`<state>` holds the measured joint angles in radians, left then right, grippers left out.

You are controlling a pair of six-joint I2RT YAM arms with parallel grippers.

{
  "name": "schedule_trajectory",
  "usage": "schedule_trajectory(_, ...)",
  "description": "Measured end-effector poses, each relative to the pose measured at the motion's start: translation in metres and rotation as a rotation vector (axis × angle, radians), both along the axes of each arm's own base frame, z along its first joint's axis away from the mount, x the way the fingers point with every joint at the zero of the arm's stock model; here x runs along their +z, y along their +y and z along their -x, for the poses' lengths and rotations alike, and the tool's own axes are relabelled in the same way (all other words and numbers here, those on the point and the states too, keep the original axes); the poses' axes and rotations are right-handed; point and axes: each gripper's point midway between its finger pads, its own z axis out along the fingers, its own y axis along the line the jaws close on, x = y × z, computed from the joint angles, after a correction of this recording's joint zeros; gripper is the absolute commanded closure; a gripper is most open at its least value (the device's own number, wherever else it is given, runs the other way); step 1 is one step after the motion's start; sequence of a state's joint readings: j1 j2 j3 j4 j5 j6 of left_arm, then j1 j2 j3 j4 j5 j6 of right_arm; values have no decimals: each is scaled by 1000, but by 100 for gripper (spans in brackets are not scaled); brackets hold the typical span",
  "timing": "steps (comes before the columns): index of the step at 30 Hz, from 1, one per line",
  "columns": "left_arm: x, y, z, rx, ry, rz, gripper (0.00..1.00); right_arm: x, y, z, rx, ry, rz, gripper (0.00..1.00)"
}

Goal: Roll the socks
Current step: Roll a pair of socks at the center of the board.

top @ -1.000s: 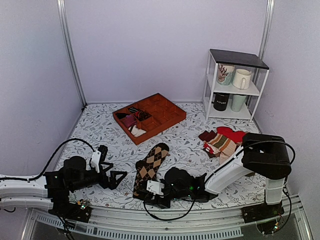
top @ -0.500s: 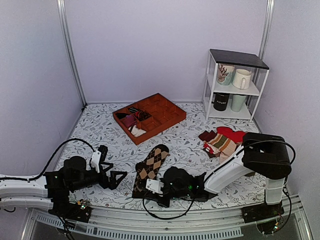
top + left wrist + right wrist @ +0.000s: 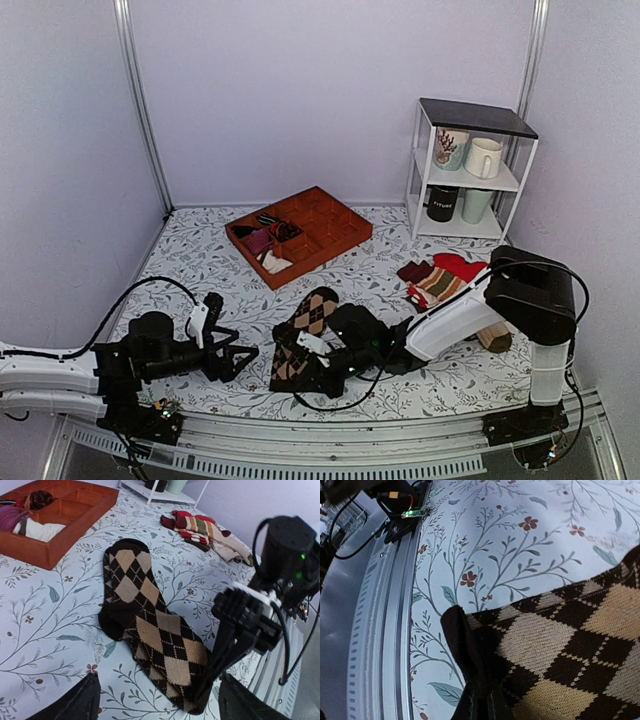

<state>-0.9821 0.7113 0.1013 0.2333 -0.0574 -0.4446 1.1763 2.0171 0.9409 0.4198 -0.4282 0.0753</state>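
The socks [image 3: 303, 325] lie stacked on the floral table, long and dark brown with tan and black diamonds; they fill the middle of the left wrist view [image 3: 150, 625]. My right gripper [image 3: 303, 362] is shut on their near cuff end. The right wrist view shows its jaws [image 3: 485, 707] pinching the dark cuff fold, which stands slightly lifted from the table. My left gripper [image 3: 240, 355] hovers just left of that end, open, its fingers [image 3: 75, 702] clear of the socks. The right gripper [image 3: 202, 692] also shows there, clamped on the cuff.
An orange-brown divided tray [image 3: 335, 225] with small bundles sits at the back centre. A white shelf [image 3: 470, 170] with mugs stands back right. Red, striped and beige socks [image 3: 445, 280] lie right of centre, a beige one with a brown end nearer. The metal rail [image 3: 375, 630] borders the near edge.
My right gripper has closed on the cuff end of the socks and shifted slightly away from the near edge, lifting the cuff. The left gripper has edged right toward the socks.
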Motion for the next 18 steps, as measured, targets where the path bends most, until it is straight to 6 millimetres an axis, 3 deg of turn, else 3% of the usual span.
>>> schedule_trajectory(8, -13, -21, 22, -126, 17, -6, 27, -2, -11, -4, -48, 342, 68, 97)
schedule_trajectory(12, -19, -32, 29, -176, 14, -18, 37, -3, -9, -5, -69, 427, 88, 97)
schedule_trajectory(18, -41, -46, 44, -283, 23, -84, 38, -3, -8, -4, -87, 481, 103, 97)
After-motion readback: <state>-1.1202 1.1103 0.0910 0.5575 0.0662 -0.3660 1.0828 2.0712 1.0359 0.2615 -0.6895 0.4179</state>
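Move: The socks' near end lies about 9 cm right, 3 cm back and 9 cm below my open left hand; their middle is 10 cm ahead and 11 cm right of it. My right hand already pinches the near end's right side, with the socks' middle about 14 cm ahead, 5 cm left and 1 cm below. From the right hand, the tray is some 43 cm ahead and 8 cm left; the sock pile is 27 cm ahead and 33 cm right. My right hand keeps its pinch on the end almost in place, easing about 1 cm right, and rolls its top forward some 30 degrees. Meanwhile I bring my left hand back, right and down, about 4 to 5 cm each way, towards that end, sinking fastest late on, turning clockwise and partly closing the still-open fingers without touching the socks. ##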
